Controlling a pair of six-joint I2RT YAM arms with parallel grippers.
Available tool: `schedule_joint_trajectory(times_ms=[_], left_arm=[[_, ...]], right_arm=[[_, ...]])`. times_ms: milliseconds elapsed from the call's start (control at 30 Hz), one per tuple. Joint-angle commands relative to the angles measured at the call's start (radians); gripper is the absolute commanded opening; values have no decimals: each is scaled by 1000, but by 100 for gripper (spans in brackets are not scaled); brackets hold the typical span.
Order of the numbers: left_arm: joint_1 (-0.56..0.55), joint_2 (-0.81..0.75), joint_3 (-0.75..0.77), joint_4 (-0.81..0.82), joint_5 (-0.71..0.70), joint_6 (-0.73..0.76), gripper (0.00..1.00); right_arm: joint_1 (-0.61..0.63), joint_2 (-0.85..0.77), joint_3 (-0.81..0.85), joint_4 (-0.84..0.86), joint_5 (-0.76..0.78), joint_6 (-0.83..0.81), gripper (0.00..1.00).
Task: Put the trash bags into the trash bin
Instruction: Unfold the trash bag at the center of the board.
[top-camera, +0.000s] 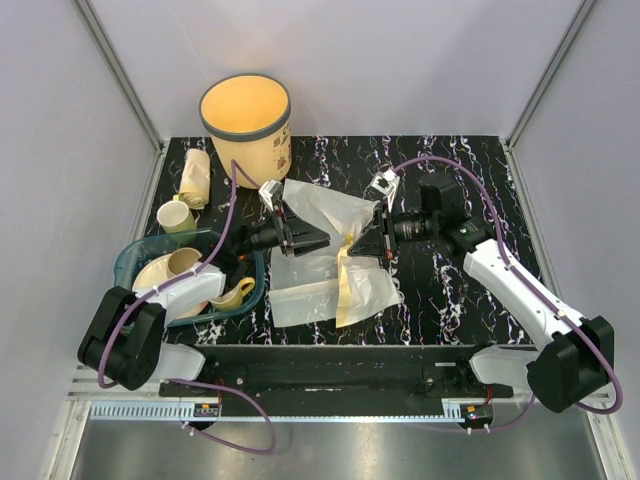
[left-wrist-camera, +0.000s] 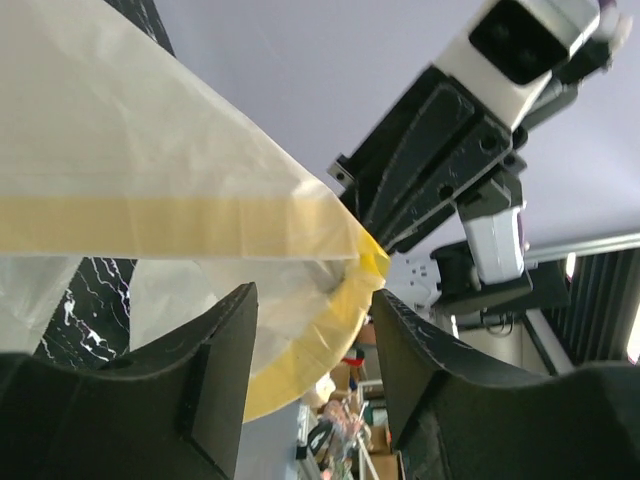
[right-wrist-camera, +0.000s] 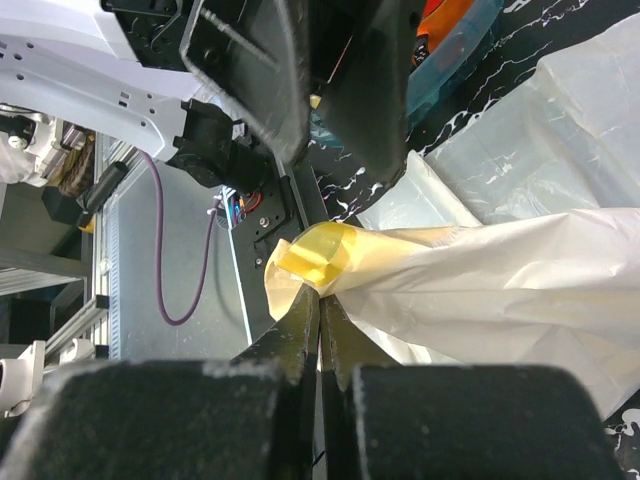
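The trash bags (top-camera: 312, 298) lie as a crinkly, whitish sheet with a yellow band across the middle of the black marbled table. The cream-yellow trash bin (top-camera: 246, 118) stands upright at the back left, with nothing visible inside. My right gripper (top-camera: 361, 243) is shut on the bag's yellow-banded edge (right-wrist-camera: 335, 255) and holds it bunched above the table. Facing it from the left, my left gripper (top-camera: 321, 240) is open. Its fingers (left-wrist-camera: 215, 350) stand apart on either side of the yellow band (left-wrist-camera: 300, 350) without pinching it. The film (left-wrist-camera: 150, 140) stretches away above them.
A teal dish tray (top-camera: 133, 256) with cream cups stands at the near left beside my left arm. A pale yellow roll (top-camera: 195, 177) and a cup (top-camera: 175, 214) lie between the tray and the bin. White enclosure walls ring the table.
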Motion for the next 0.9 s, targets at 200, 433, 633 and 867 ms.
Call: schedule_joint_trajectory(times_ms=[200, 433, 633, 867], left_arm=[[-104, -20, 36, 114, 70, 49, 37], [-127, 5, 34, 188, 58, 13, 26], [-127, 23, 37, 225, 53, -15, 10], [-109, 6, -1, 225, 52, -31, 0]], right_arm=[[-4, -29, 12, -5, -72, -91, 0], [-4, -35, 3, -20, -78, -106, 0], [-3, -52, 0, -26, -77, -109, 0], [-3, -72, -11, -57, -69, -128, 0]])
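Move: The trash bag's yellow hem, bunched in the right fingers' pinch, lies about 4 cm back and 4 cm to the right of the left hand, perhaps 1 cm above it. The bag's loose film spreads over the board some 15 cm below the left hand, roughly 3 cm to its left. The trash bin stands about 24 cm ahead and 17 cm to the left of the left hand; the blue tub, 32 cm left and 4 cm back. At the right hand, the hem sits right at the fingertips, barely 1 cm to the left. Bring the half-open left gripper back about 4.5 cm and some 3 cm to the right, rising slightly, onto the yellow hem beside the right fingertips; turn it about 10 degrees clockwise and shut its fingers fully to pinch the hem. Keep the right fingers closed on the bag meanwhile, letting that hand ease back a little over 1 cm. ##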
